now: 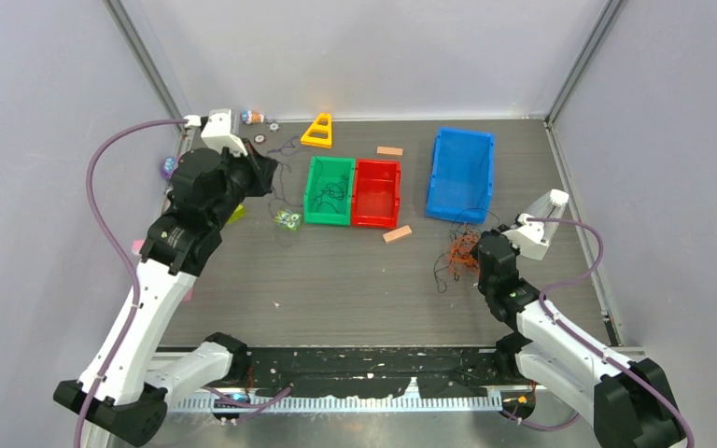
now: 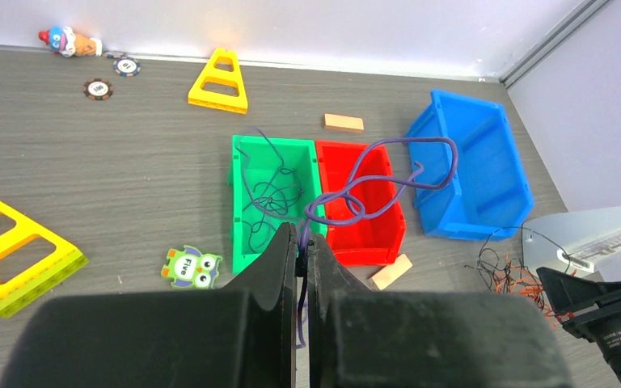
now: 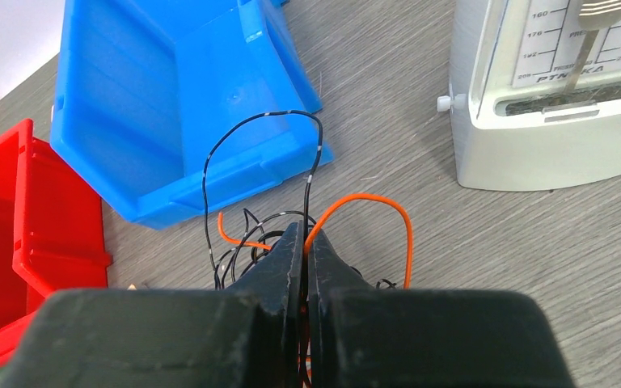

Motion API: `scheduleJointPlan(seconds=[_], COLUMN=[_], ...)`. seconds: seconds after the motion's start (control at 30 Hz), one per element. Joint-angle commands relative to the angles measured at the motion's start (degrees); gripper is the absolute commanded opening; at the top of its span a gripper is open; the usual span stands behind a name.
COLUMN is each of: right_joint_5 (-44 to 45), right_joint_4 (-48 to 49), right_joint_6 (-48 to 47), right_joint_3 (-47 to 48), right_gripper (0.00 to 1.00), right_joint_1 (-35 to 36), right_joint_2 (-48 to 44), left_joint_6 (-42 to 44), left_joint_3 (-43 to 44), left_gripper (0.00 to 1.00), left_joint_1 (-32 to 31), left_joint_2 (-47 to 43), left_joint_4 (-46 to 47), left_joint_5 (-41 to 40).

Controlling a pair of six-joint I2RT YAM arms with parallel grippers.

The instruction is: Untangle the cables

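A clump of thin orange and black cables (image 1: 462, 252) lies on the table in front of the blue bin (image 1: 462, 173). My right gripper (image 1: 479, 254) sits at that clump. In the right wrist view it (image 3: 306, 234) is shut on an orange strand (image 3: 372, 198) and a black strand (image 3: 259, 121) that loop up from the tips. My left gripper (image 2: 303, 236) is shut on a purple cable (image 2: 388, 174), which loops out from the tips. It hangs to the left of the green bin (image 1: 309, 191), which holds several dark strands (image 2: 271, 194).
A white metronome (image 3: 550, 97) stands to the right of the clump. Two wooden blocks (image 1: 389, 150) (image 1: 397, 234), yellow triangles (image 1: 318, 131) (image 2: 20, 255), an owl piece (image 2: 192, 267), poker chips (image 2: 98, 89) and a small toy figure (image 2: 69, 40) lie about the bins.
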Motion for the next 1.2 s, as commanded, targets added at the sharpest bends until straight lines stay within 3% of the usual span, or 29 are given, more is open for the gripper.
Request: scheduleJointPlan(seconds=[0.0,1.17], right_joint_5=[0.1,-1.0], right_joint_4=[3.32,4.3], right_joint_6=[-0.48,-1.09], right_joint_3=[0.0,0.14], right_gripper=[0.05,0.06], right_joint_1=[-0.19,-0.21], right_joint_2=[-0.33,0.27], left_joint_6=[1.08,-0.22], left_joint_3=[4.72,29.42], left_gripper=[0.0,0.0], left_joint_1=[0.24,0.24], left_joint_2=[2.85,30.19], left_joint_4=[3.44,3.48], left_joint_5=[1.23,4.68])
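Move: The left hand, shut on the purple cable and holding it high, has the green bin some 19 cm ahead, 6 cm to its right and 34 cm below. At table level, the red bin is about 19 cm ahead and 18 cm right, the owl toy 12 cm ahead and 4 cm left, and the yellow triangle 36 cm ahead and 2 cm right. From the right hand, the green bin is about 16 cm ahead, 36 cm left and 8 cm below. The left hand carries the dangling purple cable forward about 11 cm and some 5 cm to the right towards the green bin, rising by 3 or 4 cm, mostly early on, so that the cable stays high above the table. Its fingers stay shut on the cable and its wrist hardly turns, while the right hand stays in place and keeps its hold on the orange and black tangle. ##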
